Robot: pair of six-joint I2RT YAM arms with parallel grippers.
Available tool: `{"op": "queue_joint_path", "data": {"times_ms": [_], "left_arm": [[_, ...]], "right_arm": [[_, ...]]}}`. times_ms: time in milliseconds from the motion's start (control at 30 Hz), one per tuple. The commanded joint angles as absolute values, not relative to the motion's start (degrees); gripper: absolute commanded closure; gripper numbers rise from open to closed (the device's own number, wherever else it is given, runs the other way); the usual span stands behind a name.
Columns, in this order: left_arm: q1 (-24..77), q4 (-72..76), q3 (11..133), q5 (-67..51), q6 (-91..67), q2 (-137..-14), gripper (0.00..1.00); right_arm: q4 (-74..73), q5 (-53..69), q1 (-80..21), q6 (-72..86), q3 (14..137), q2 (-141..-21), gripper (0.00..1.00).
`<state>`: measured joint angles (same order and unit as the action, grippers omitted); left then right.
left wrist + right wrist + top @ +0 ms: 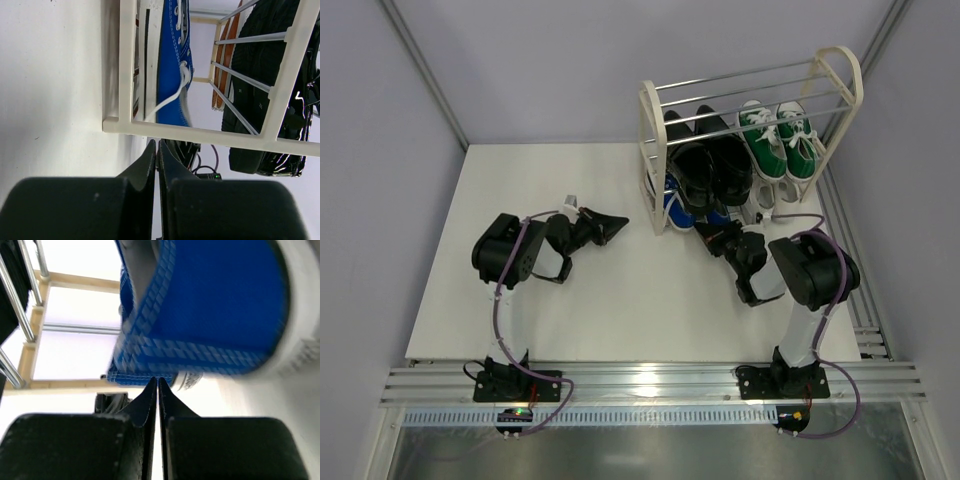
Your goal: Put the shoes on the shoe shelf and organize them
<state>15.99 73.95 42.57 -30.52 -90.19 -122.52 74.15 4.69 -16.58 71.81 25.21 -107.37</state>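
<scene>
The shoe shelf [842, 72] stands at the table's back right. Its upper tier holds glossy black shoes [710, 160] on the left and green sneakers [780, 140] on the right. Blue sneakers [672, 208] sit on the lower tier under the black pair. My left gripper [620, 222] is shut and empty, just left of the shelf's cream side frame [200, 131], with a blue sneaker [172, 60] and a black shoe [265, 100] behind it. My right gripper [705, 235] is shut and empty, its tips right at the heel of a blue sneaker [210, 305].
The white table [520, 300] stretches left and forward of the shelf. An aluminium rail [650, 380] runs along its near edge and another rail [855, 270] along the right side. Grey enclosure walls stand close around.
</scene>
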Motion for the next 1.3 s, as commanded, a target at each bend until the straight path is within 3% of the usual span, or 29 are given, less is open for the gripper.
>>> {"op": "queue_joint_path", "data": {"times_ms": [0, 200, 400, 700, 933, 1267], "left_arm": [[15.91, 86.22, 42.36, -31.55, -90.53, -123.22, 1.0], [15.82, 87.97, 41.75, -31.82, -91.32, -124.19, 1.0], [15.91, 88.42, 41.49, -32.08, -91.41, -124.19, 1.0], [15.91, 87.63, 41.57, -32.26, -91.23, -123.31, 1.0], [15.91, 87.36, 41.49, -32.43, -91.14, -122.87, 1.0], [15.91, 87.8, 41.57, -32.34, -91.49, -123.4, 1.0]], "right_arm": [[78.66, 1.06, -17.05, 70.49, 20.93, -103.28, 0.96], [82.26, -6.94, -16.96, 71.19, 9.07, -97.3, 0.96], [81.29, -8.18, -13.1, 69.7, 5.89, -94.57, 0.96], [82.0, -3.78, -7.3, 68.64, 11.77, -97.64, 0.96], [80.95, -1.23, -7.47, 69.52, 21.78, -104.66, 0.96], [82.61, 3.95, -10.1, 72.51, 25.49, -108.72, 0.96]]}}
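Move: The right blue shoe lies on the lower tier, its middle about 10 cm ahead of my right hand and 4 cm to the right, at roughly my fingers' height. The left blue shoe is some 10 cm ahead and 4 cm left, the nearer white shoe about 9 cm ahead and 13 cm right. From my left hand, the right blue shoe is about 10 cm ahead and 20 cm right. With my right fingers staying shut, I draw back from the blue heels about 7 cm and dip 3 cm, swing some 10 cm right, then reach forward about 9 cm, rising slightly, to the outer side of the right blue shoe's heel. There I start sweeping left, about 3 cm, fingertips against the heel's right corner; my hand yaws clockwise about 15 degrees, then partly back. ##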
